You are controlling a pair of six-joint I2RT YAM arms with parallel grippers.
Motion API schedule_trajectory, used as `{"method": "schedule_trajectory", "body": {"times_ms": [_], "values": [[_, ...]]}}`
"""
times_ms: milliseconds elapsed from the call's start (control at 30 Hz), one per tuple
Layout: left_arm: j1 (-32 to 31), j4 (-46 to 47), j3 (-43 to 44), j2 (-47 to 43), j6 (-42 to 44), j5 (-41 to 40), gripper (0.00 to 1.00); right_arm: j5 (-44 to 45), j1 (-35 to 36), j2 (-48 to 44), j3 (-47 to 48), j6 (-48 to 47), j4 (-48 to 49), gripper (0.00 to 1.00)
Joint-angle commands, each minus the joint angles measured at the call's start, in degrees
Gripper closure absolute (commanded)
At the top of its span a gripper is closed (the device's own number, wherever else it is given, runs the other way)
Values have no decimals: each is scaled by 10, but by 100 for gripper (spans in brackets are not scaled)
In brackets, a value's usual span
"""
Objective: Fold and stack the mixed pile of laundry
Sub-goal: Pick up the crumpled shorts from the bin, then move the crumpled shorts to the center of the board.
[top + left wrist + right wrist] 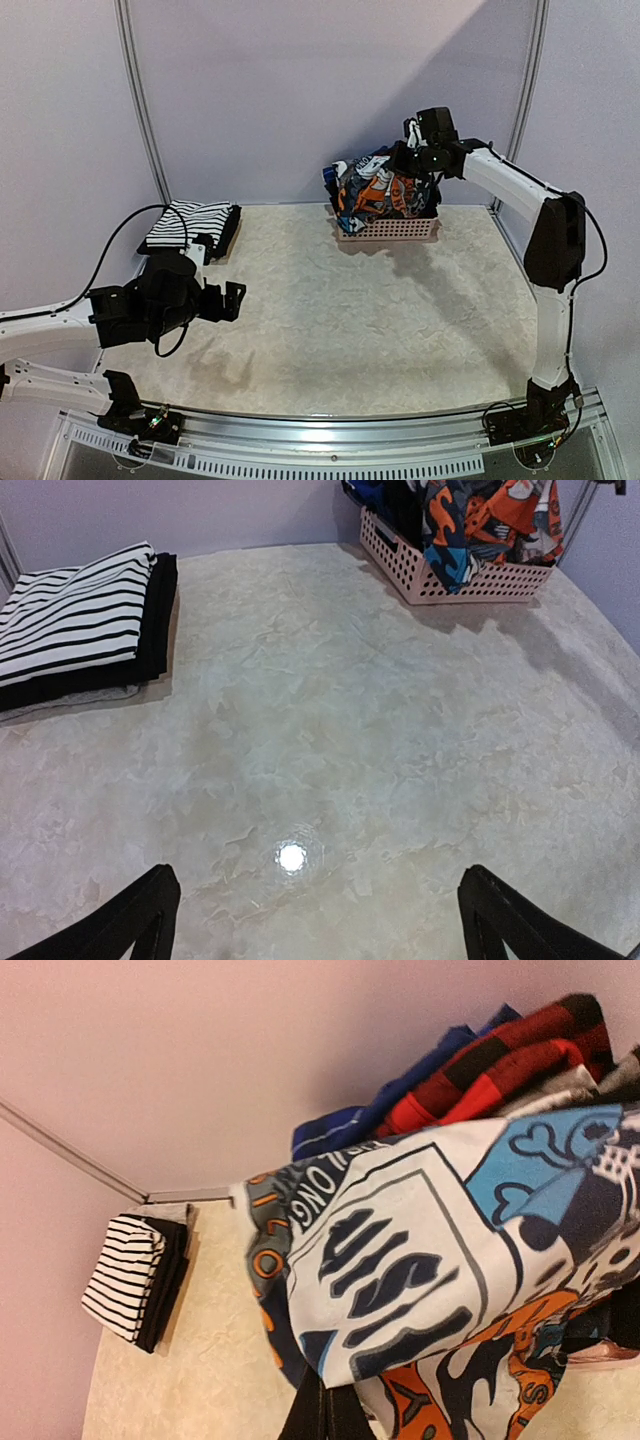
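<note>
The mixed laundry pile [372,190] fills a pink latticed basket [392,231] at the back of the table. On top lies a blue-orange-white-black graphic print garment [420,1260], with blue and red plaid pieces [470,1070] behind it. My right gripper [408,163] hangs over the pile's right side. In the right wrist view its fingers [328,1408] are shut, pinching the print garment's lower edge. A folded stack [190,225], white with black stripes on top and black beneath, sits at the back left. My left gripper [315,920] stands wide open over bare table, holding nothing.
The left arm [150,300] lies low along the table's left front. Walls close the back and both sides. The basket [470,580] stands at the back, a little right of centre, and the folded stack [80,630] is by the left wall.
</note>
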Motion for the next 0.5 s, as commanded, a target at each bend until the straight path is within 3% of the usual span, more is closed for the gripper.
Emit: {"method": "schedule_trajectory", "body": {"times_ms": [0, 467], "values": [[-11, 9, -10, 0, 0, -4, 1, 10, 22, -60, 12, -28, -11, 100], [-12, 15, -10, 3, 2, 0, 1, 46, 103, -151, 58, -74, -37, 100]]}}
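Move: Out over the bin, the right hand already grips the printed shorts. The open middle of the table, where they are headed, lies about 26 cm back, 14 cm left and 27 cm below. The bin's middle is about 3 cm ahead, not off to either side, and some 20 cm below; the striped stack is about 2 cm back and 55 cm left, 24 cm lower. From the left hand, that open table is roughly 5 cm ahead, 21 cm right, 18 cm below. Lifting the pinched shorts higher off the heap, the right hand rises about 12 cm while drawing back some 7 cm and edging left by 4 or 5 cm, towards the open table. The closed fingers keep their hold, tip upward by some 10 degrees and swing slightly counter-clockwise. ##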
